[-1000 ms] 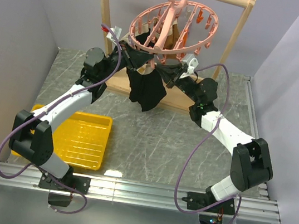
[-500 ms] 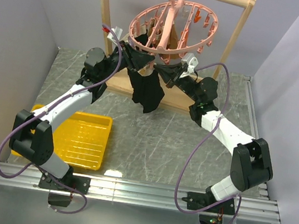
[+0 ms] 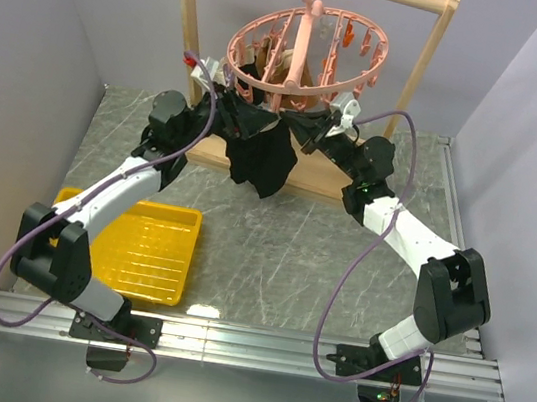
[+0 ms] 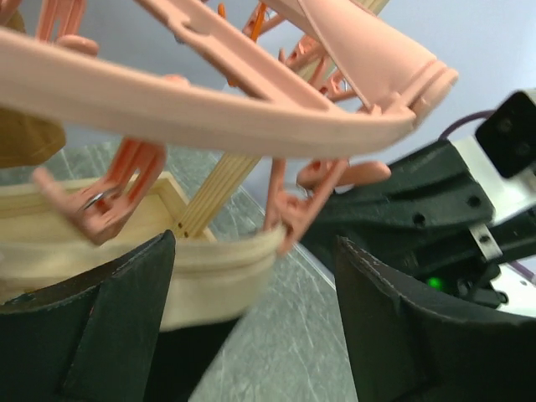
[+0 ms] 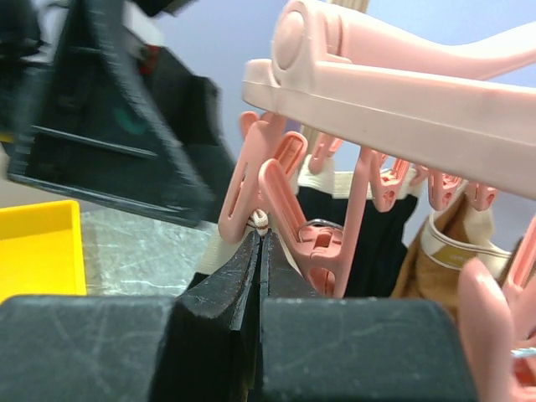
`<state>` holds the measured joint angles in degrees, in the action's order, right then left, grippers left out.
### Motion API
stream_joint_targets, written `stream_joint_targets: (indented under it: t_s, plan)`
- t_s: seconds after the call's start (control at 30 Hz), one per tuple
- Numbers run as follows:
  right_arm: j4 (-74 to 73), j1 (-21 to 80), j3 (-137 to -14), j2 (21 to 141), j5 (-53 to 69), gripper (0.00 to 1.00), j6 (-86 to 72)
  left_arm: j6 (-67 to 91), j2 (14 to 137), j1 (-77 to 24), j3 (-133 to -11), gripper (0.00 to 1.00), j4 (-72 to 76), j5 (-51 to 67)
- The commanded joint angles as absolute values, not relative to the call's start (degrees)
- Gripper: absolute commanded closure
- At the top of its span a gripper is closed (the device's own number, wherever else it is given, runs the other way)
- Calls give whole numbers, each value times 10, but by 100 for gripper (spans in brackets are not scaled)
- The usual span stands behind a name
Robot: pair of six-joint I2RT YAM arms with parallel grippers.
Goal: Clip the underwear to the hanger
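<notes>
The salmon-pink ring hanger point(image 3: 298, 54) hangs by its hook from the wooden rail. The underwear point(image 3: 262, 160), black with a pale tan waistband point(image 4: 209, 272), hangs just under the ring's near edge between both grippers. My right gripper point(image 5: 262, 233) is shut on the waistband's top edge point(image 5: 211, 251), its tips at the mouth of a pink peg point(image 5: 251, 180). My left gripper point(image 4: 251, 251) is open under the ring, jaws wide apart, with the waistband running past its left finger point(image 4: 100, 318). In the top view the left gripper point(image 3: 249, 117) and right gripper point(image 3: 302, 125) nearly meet.
The light wooden rack frame point(image 3: 190, 17) and its base board point(image 3: 328, 178) stand at the back. A brown garment point(image 5: 435, 260) and another black piece with a cream band point(image 5: 360, 218) hang on the ring. A yellow tray point(image 3: 145, 248) lies front left.
Both grippers have risen and closed in under the ring, lifting the underwear's waistband to the pegs. The hanger has swung and tilted slightly.
</notes>
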<state>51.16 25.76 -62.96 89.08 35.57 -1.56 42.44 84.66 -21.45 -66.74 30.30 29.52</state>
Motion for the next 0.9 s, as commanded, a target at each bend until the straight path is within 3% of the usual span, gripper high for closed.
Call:
stream_joint_targets:
  t_s: [0.0, 0.17, 0.23, 0.27, 0.43, 0.57, 0.67, 0.87]
  plan:
    - [518, 244, -645, 873, 345, 100, -6, 397, 781, -209, -653, 20, 299, 316]
    - [491, 228, -632, 863, 346, 100, -5, 353, 728, -198, -628, 16, 241, 302]
    - [481, 217, -628, 858, 346, 100, -5, 338, 711, -192, -628, 9, 211, 298]
    - [469, 213, -626, 855, 346, 100, -5, 332, 705, -188, -626, 1, 187, 295]
    - [418, 191, -623, 839, 338, 100, -5, 277, 667, -168, -621, 1, 98, 266]
    - [358, 178, -618, 819, 339, 82, -5, 245, 657, -152, -635, 1, 17, 242]
    - [322, 174, -599, 782, 331, 62, 10, 221, 662, -143, -650, 1, -46, 222]
    - [249, 166, -551, 708, 306, 47, 24, 191, 675, -139, -689, 1, -148, 187]
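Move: Both hands are at the near side of the hanger. The clip over the underwear's right waistband corner is about 2 cm ahead, 2 cm to the right and 1 cm above the open left hand. It is some 1 cm ahead of and 2 cm above the shut right hand, dead level sideways. From the right hand, the underwear's other clipped corner is about 5 cm ahead, 6 cm left; the brown garment hangs some 14 cm ahead, 3 cm left. Draw the left gripper off the clip to its left, about 10 cm in all, backing up and rising slightly before sinking, spreading the fingers fully and rolling its left side up some 20 degrees. Take the right gripper right and a little forward with its fingers still shut on the waistband corner, then open them about halfway, easing back and down, clear of the underwear, some 8 cm to the right. ##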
